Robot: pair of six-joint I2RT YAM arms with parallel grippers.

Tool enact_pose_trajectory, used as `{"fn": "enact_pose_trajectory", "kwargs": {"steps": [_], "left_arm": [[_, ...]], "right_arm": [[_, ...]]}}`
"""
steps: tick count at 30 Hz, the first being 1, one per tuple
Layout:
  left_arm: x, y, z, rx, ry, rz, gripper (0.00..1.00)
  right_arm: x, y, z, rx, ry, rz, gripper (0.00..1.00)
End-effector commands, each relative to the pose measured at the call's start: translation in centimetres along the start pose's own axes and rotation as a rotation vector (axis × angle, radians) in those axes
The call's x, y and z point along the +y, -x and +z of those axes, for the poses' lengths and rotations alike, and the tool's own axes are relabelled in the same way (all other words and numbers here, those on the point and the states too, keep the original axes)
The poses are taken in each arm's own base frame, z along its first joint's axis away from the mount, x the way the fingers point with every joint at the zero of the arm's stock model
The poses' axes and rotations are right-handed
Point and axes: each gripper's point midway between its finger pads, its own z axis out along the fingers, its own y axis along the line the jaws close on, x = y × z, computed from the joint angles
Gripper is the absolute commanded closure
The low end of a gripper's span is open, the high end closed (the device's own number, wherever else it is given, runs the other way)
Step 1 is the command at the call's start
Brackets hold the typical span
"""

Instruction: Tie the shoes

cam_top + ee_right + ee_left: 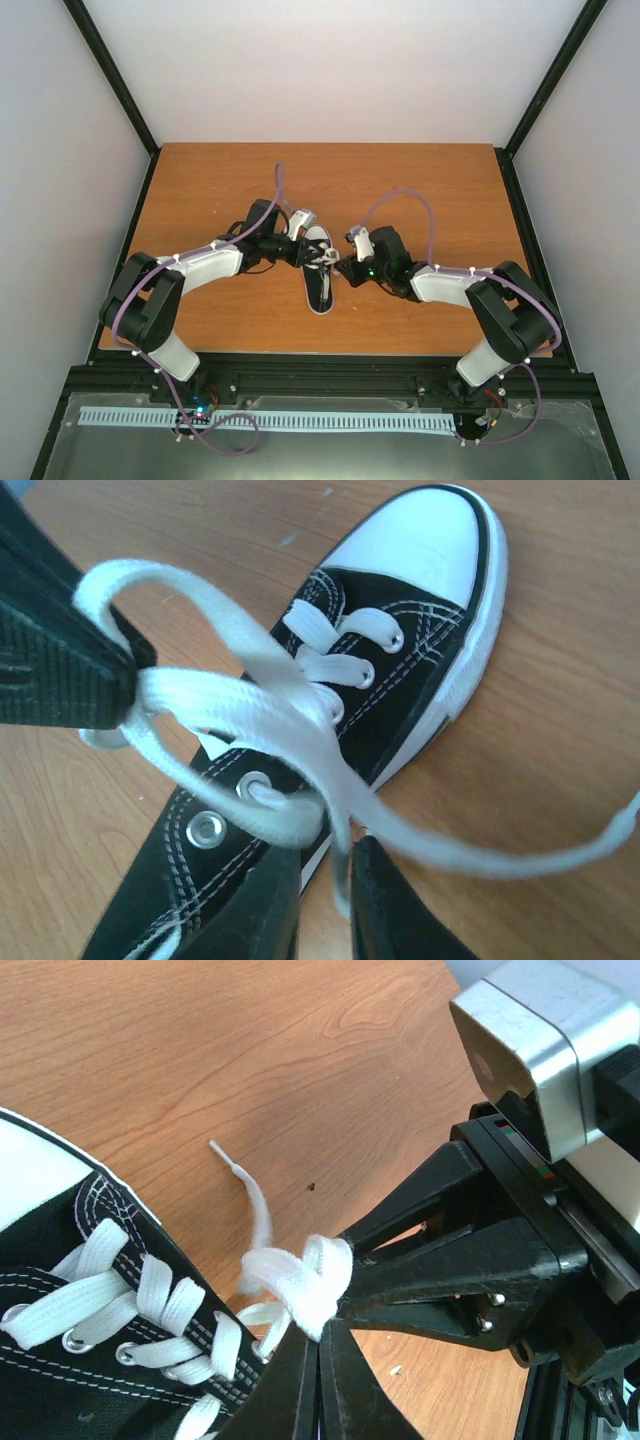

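The black sneaker [322, 288] with its white toe cap lies mid-table, toe towards the far side. My left gripper [312, 251] is shut on a bunched white lace loop [300, 1282], its jaws pressed together [320, 1338]. In the right wrist view one of its fingers [55, 655] holds that loop [200, 695] up above the shoe [400, 695]. My right gripper [341, 266] is narrowly open [335, 858], with a lace strand [345, 810] hanging in the gap between its fingers. Its tips [348, 1265] touch the bunch from the right. A loose lace end [245, 1185] lies on the wood.
The wooden table [220, 190] has black frame posts at its edges and white walls around it. Both arms converge over the shoe's middle. Another lace tail [560, 855] trails off to the right across the wood.
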Motion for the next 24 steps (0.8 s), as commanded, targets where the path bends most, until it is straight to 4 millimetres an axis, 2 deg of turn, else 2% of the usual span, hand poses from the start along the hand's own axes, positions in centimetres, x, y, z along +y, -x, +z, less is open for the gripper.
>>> {"fn": "enact_pose_trajectory", "kwargs": {"steps": [1,4,6,12,17,24], "left_arm": [[-1.6,1.8,0.3,-0.025,-0.043,0.038,0.99],[-1.4,1.8,0.3,-0.028,-0.034,0.034,0.99],[-1.5,1.8,0.2,-0.029,-0.038,0.034,0.99],[-1.9,1.7,0.0,-0.028,-0.050,0.027,0.99],[-2.3,1.7,-0.2,-0.027,-0.064,0.035,0.99],[-2.6,1.4,-0.3,-0.014,-0.080,0.042,0.99]], "right_arm": [[0.1,0.4,-1.5,-0.039,-0.025,0.011,0.78],[0.4,0.6,-2.8,-0.074,-0.035,-0.001,0.56],[1.2,1.2,-3.8,-0.103,-0.008,-0.032,0.44],[5.1,4.5,-5.8,-0.201,0.157,-0.143,0.21],[6.0,7.4,-5.2,-0.238,0.249,-0.180,0.15],[6.3,8.4,-3.2,-0.199,0.372,-0.172,0.12]]}}
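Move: Pinched in the left fingertips, the bunched lace loop lies about 3 cm to the right hand's left, some 2 cm ahead and 4 cm above its fingers, which have only just begun to part around lace. The shoe's middle is about 4 cm left of the right hand, level with it fore and aft and roughly 3 cm lower. From the left hand the loop is right at the fingertips. Opening wide, the right fingers let go of the lace as the hand backs off slightly towards itself and its right, then climbs about 9 cm. Near the top it swings forward and left over the left fingertips, fingers levelling by some 15 degrees and turning a little counter-clockwise. The left hand keeps its pinch on the loop, nearly still. ##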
